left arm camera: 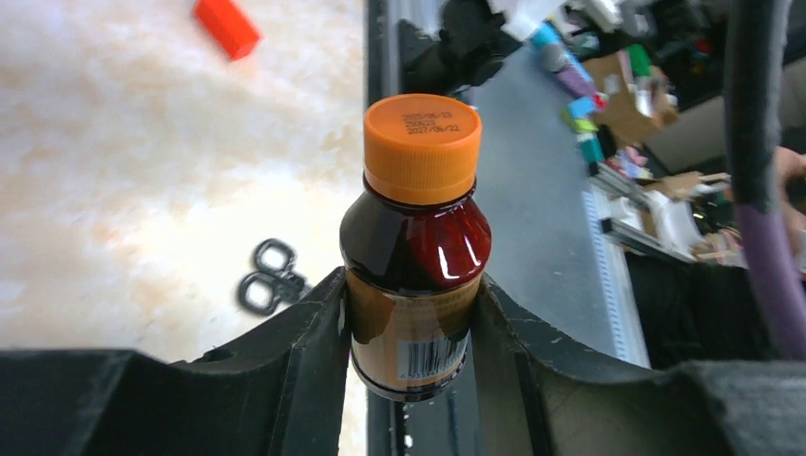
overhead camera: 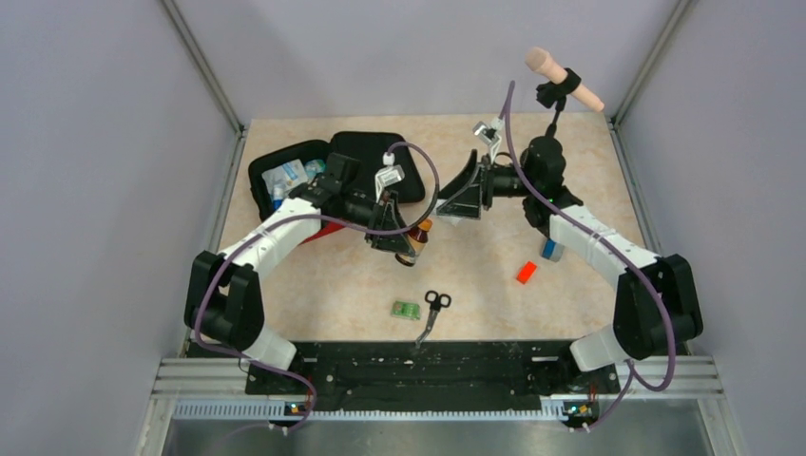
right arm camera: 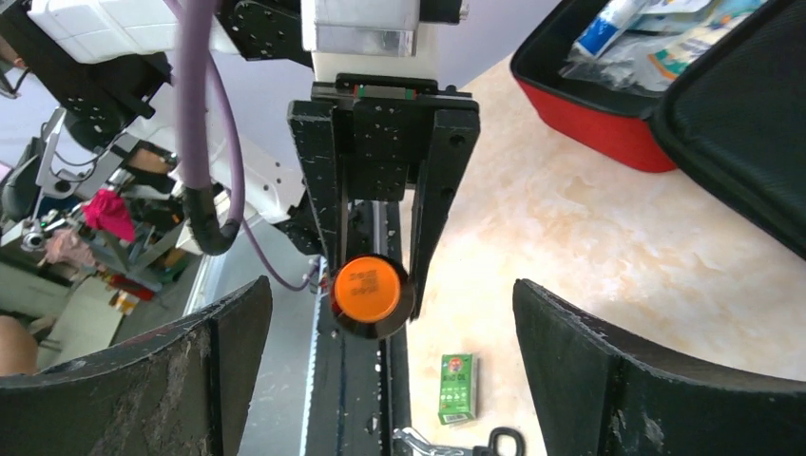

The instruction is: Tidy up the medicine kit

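The medicine kit [overhead camera: 363, 150] lies open at the back left, black lining up, with packets in its left half; its red wall [right arm camera: 608, 128] shows in the right wrist view. My left gripper [left arm camera: 411, 309] is shut on a dark brown bottle [left arm camera: 416, 256] with an orange cap, held off the table near the middle [overhead camera: 421, 231]. My right gripper [right arm camera: 390, 304] stands wide open just right of the bottle, facing its orange cap [right arm camera: 367, 293], touching nothing. In the top view the right gripper [overhead camera: 463, 193] is higher than the left one [overhead camera: 404, 242].
Black scissors [overhead camera: 434, 306] and a small green box [overhead camera: 407, 310] lie near the front edge. A small red block [overhead camera: 527, 273] and a blue item [overhead camera: 551, 250] lie under the right arm. A pink microphone-like object [overhead camera: 563, 78] stands at the back right.
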You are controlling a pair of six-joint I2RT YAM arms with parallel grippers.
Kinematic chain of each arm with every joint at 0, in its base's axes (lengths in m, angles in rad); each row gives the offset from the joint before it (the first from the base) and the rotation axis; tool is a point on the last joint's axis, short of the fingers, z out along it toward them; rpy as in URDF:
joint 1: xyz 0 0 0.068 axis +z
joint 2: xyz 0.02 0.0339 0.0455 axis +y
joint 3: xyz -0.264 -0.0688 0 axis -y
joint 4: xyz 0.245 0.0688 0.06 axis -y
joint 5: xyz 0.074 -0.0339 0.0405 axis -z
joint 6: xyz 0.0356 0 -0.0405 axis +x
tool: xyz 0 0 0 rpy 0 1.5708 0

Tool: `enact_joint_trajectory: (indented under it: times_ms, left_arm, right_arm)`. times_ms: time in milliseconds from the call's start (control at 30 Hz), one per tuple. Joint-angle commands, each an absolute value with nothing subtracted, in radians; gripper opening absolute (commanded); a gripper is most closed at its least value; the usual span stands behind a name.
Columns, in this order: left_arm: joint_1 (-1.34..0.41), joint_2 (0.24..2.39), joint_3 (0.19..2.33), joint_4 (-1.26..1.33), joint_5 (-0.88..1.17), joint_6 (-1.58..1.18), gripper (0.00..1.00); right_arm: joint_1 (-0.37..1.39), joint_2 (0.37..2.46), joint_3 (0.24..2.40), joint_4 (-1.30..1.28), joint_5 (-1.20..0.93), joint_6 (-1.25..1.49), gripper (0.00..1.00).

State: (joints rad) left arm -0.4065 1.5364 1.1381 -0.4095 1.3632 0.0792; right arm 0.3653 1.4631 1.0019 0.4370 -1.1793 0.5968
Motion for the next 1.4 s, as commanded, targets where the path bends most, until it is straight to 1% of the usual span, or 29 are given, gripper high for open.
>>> enact_joint_trajectory:
  times_ms: [0,133,233,300,533,600,733,867,1033,1367]
  left_arm:
    - [-0.386,1.55,1.257,-0.896,1.166,0.546,0.0]
    - [-0.355,1.539,1.267,-0.993,0.963,0.623,0.0]
    - [-0.341,1.506,1.271,-0.984,0.713,0.637,0.0]
    - [-0.328,1.496,1.299,-0.993,0.584,0.66,0.0]
    - [-0.196,1.515,1.454,-1.025,0.342,0.686,0.0]
    - [-0.167,1.518,1.476,-0.986,0.226,0.684,0.0]
    - [-0.164,1.541,1.479,-0.934,-0.021,0.734,0.0]
    - [-0.161,1.583,1.477,-0.893,-0.17,0.795,0.0]
    - [-0.145,1.644,1.46,-0.859,-0.198,0.854,0.0]
    - [-0.115,1.755,1.449,-0.869,-0.109,1.012,0.0]
  right_arm:
    - [0.319,1.385,0.992,0.478,-1.2,0.615,0.94]
    - [0.301,1.372,0.967,0.485,-1.195,0.612,0.95]
    - [0.301,1.374,0.961,0.499,-1.187,0.609,0.95]
    - [0.3,1.376,0.965,0.499,-1.187,0.608,0.95]
    - [0.3,1.372,0.96,0.48,-1.195,0.57,0.94]
    - [0.3,1.369,0.96,0.462,-1.193,0.558,0.94]
    - [0.3,1.366,0.965,0.446,-1.177,0.539,0.94]
    - [0.299,1.364,0.971,0.423,-1.174,0.522,0.94]
    - [0.3,1.352,0.963,0.385,-1.164,0.482,0.94]
    - [0.299,1.343,0.966,0.32,-1.125,0.422,0.94]
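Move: The left hand, holding the brown bottle, has the open medicine kit about 29 cm to its left, 21 cm ahead and 18 cm below. The kit's open lid lies some 29 cm ahead and 9 cm left, and the white bottle 21 cm ahead and 8 cm right, both about 20 cm lower. From the empty right hand the kit is roughly 38 cm left, 13 cm ahead and 24 cm down. Keeping its grip, the left hand carries the brown bottle 30 cm left, forward and down to the kit, fingers swinging downward. ##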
